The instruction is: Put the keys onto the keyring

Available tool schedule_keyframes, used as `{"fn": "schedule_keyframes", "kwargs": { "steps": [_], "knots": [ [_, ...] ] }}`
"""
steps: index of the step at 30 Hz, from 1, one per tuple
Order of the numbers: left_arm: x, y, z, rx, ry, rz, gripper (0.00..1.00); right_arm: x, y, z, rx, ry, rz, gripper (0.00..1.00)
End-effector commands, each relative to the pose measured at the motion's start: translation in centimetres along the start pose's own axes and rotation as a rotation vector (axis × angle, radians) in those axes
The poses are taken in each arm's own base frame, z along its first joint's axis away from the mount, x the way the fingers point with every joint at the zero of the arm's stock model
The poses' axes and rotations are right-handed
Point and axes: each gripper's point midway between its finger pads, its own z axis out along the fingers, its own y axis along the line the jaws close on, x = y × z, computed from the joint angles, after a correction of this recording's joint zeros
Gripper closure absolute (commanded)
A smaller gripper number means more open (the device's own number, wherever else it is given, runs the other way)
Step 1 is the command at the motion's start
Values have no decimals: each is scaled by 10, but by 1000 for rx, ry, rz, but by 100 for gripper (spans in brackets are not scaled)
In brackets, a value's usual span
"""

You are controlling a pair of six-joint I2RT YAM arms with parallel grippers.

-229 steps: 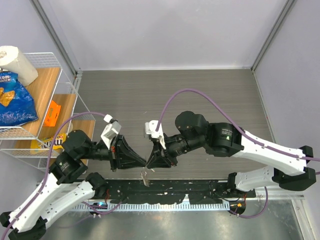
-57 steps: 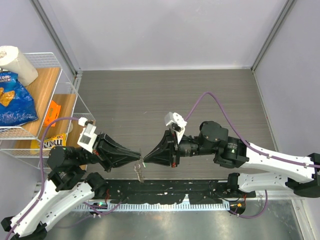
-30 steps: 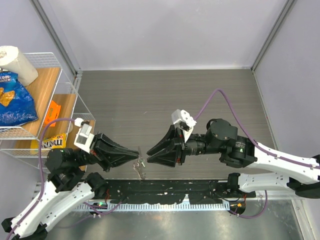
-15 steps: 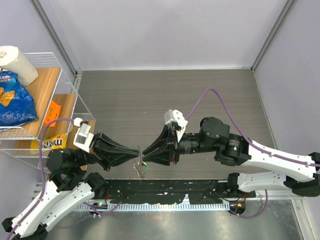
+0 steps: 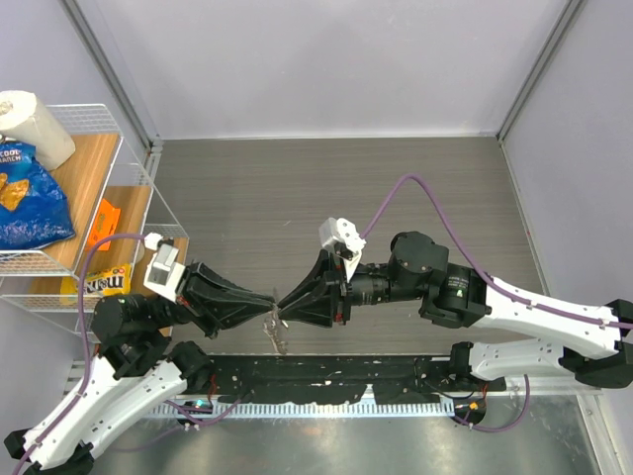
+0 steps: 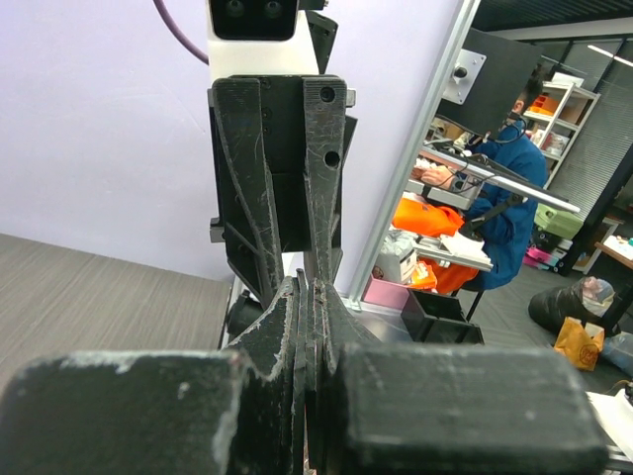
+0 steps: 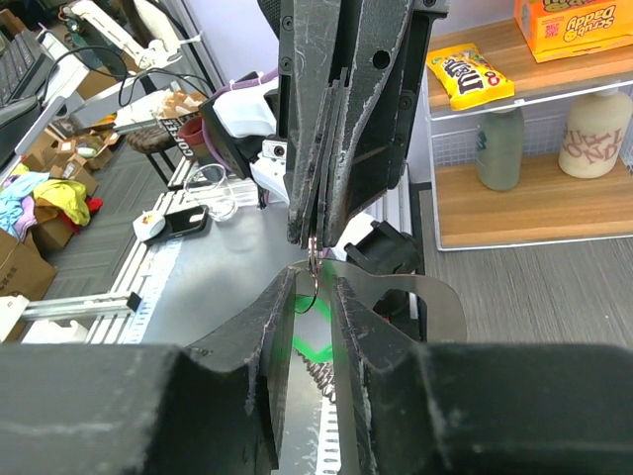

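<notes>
My left gripper [image 5: 269,300] is shut on the keyring [image 7: 312,259], a thin silver ring that hangs from its fingertips [image 7: 336,129] in the right wrist view. My right gripper [image 7: 316,279] meets it tip to tip, jaws narrowly apart on either side of the ring and touching nothing. The green head of one key [image 7: 315,350] shows just behind the ring, with a short chain [image 7: 319,377] below. From above, silver pieces [image 5: 280,334] dangle under both tips. The blue key is not visible. In the left wrist view my left gripper [image 6: 309,287] is pressed shut, facing the right gripper [image 6: 287,198].
A wire shelf [image 5: 138,168] stands at the left with a blue chips bag [image 5: 30,193], a paper roll [image 5: 30,124], an orange packet [image 5: 102,226] and a yellow candy bag [image 5: 99,282]. A black rail [image 5: 326,371] runs along the near edge under the grippers.
The right gripper, wide open and drawn back a second ago, has moved left to the left gripper's tips and narrowed its jaws around the ring. The left gripper has stayed shut.
</notes>
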Motion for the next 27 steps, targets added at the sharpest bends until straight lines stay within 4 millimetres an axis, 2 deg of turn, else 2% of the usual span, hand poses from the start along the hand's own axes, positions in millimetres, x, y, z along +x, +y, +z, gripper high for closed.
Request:
{"fn": "schedule_keyframes", "kwargs": {
  "steps": [1,16,20,23,27],
  "knots": [
    [-14,-7,3,27,-53,34,100,-31,13,2,-46,-85,-41,74],
    [-12,-6,2,27,-53,33,100,-34,13,5,-53,-88,-46,81],
    [-13,-7,2,28,-56,33,100,-34,13,6,-53,-88,-50,85],
    [-12,-6,2,26,-54,30,100,-36,13,7,-54,-90,-52,95],
    [-12,-6,1,19,-53,30,100,-31,14,5,-49,-73,-62,95]
  ]
}}
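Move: The right hand already has its open fingertips either side of the small keyring in the left fingertips; the ring lies about 1 cm to its left, level in depth and height. The green tag hangs some 4 cm below and 1 cm left, straight below the ring; the metal handle is about 3 cm ahead, 2 cm left and 2 cm lower. From the left hand the ring lies about 2 cm right, level in depth and height. The right fingers close from about a quarter open to nearly shut and pinch the keyring at their tips, slowly at first and quickest near the end. Meanwhile the right hand creeps left towards the left fingertips by under 1 cm, rising a touch without turning. The left hand stays in place and keeps its shut grip on the ring. ##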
